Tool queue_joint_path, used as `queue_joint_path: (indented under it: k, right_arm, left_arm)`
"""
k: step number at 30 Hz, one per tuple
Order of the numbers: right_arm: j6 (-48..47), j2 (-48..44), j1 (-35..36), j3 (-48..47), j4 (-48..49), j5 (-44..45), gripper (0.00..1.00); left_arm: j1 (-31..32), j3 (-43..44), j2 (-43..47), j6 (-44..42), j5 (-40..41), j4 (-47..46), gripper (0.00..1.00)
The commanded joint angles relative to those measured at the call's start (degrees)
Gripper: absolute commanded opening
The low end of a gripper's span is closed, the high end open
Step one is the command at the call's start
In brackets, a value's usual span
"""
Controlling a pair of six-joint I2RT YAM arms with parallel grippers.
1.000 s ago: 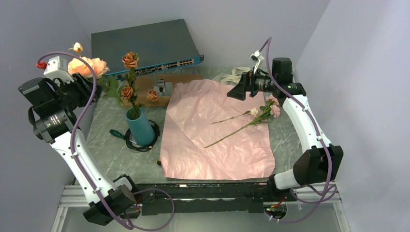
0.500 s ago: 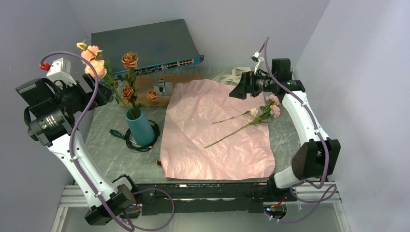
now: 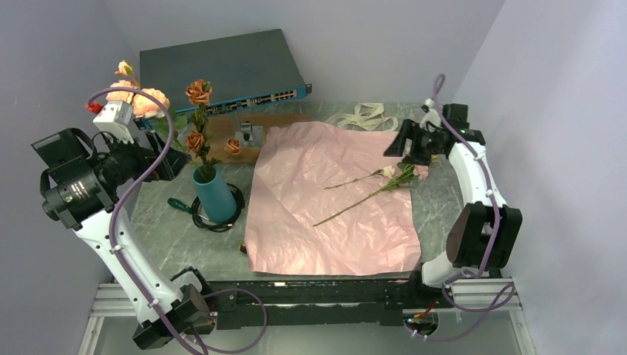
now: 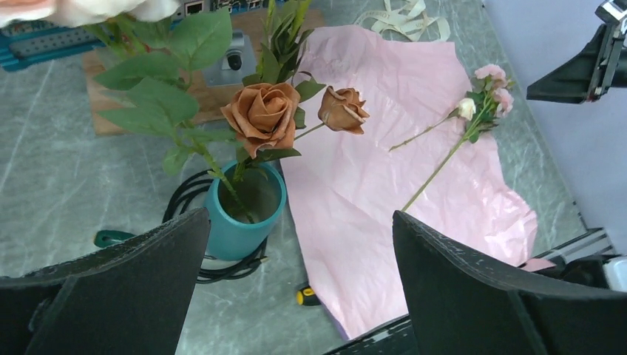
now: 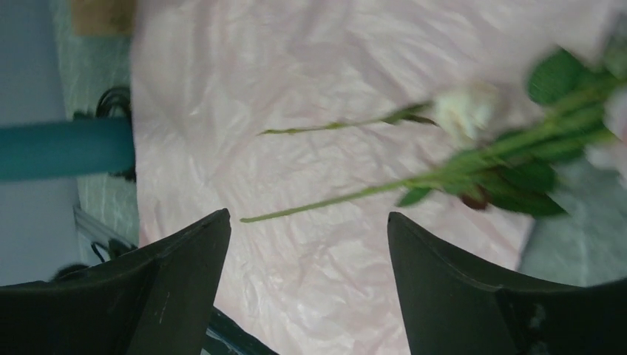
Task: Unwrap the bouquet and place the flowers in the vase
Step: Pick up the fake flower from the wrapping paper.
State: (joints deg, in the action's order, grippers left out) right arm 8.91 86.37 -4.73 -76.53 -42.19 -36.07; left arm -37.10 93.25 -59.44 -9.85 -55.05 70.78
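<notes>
The bouquet lies undone: its pink paper [image 3: 325,214] is spread flat mid-table. The teal vase [image 3: 216,196] [image 4: 244,214] stands left of it and holds rust roses [image 3: 198,92] [image 4: 262,115] and a leafy stem of peach roses [image 3: 137,103]. A spray of pink flowers [image 3: 403,174] [image 4: 480,100] [image 5: 510,140] rests on the paper's right side, stems pointing left. My left gripper [image 3: 164,157] [image 4: 299,218] hangs open and empty, up and left of the vase. Just above the pink blooms, my right gripper [image 3: 397,144] [image 5: 308,216] is open with nothing in it.
A network switch [image 3: 222,70] fills the back left. In front of it lies a wooden board [image 3: 222,133] with a metal block. A black cable coil [image 3: 214,220] rings the vase's foot. Cream ribbon [image 3: 362,117] lies at the back. A small yellow-black object [image 3: 242,248] lies beside the paper's near-left corner.
My left gripper opened and let go of the peach roses, which now stand in the vase. My right arm swung right and down over the pink flowers.
</notes>
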Motion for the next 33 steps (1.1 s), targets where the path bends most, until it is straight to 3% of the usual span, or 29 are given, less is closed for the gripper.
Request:
queue_joint_path:
  k: [1,9,14,23,29,33]
  right_arm:
    - [4.47,3.36,-7.18,1.25,-5.49,5.46,0.77]
    - [10.79,5.97,-8.80,1.98,-0.60,20.70,0.72]
    - [14.15,12.94,-8.80,-0.49,1.22,22.81,0.70]
    - [18.48,22.50,-7.87,-6.00,2.64,24.23,0.67]
    - [18.94,26.61,-6.78,-8.37,2.93,25.18,0.66]
    - [19.14,27.06,-6.78,-7.62,3.45,25.87,0.58]
  left_arm:
    - [-0.04,1.80,-0.71,-9.48,-4.38,1.97,0.99]
    - [6.15,1.67,-2.83,-8.97,1.07,2.11,0.99]
    - [13.00,2.08,-3.41,-10.22,5.89,3.25,0.99]
    - [18.51,7.64,-6.08,-19.65,6.87,8.70,0.99]
    - [22.08,12.52,-9.17,-20.76,8.41,9.30,0.99]
    - [23.57,15.06,-10.35,-19.18,8.69,7.25,1.00]
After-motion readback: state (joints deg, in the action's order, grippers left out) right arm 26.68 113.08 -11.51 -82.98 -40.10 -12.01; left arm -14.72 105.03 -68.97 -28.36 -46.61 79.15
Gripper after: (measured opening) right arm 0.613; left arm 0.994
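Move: The leafy stem of the pink fake flower, just below its blooms, is about 6 cm ahead of the right hand, 11 cm to its right and 18 cm below; the two pink blooms lie some 4 cm farther out and 4 cm farther right than that spot. The white flower's bloom is roughly 7 cm ahead and 5 cm right of the right hand, also on the pink wrapping paper. From the left hand the stem lies some 19 cm ahead, 68 cm right and 36 cm below. The pink flower's stem is approached from above by the right hand: it sinks about 15 cm, swinging 11 cm right at first and easing 5 cm forward late, while turning clockwise and tipping down some 30 degrees each. Its open fingers narrow partway around the leafy stem, with no grip visible. The empty left hand stays wide open, shifts about 5 cm right and turns clockwise. ##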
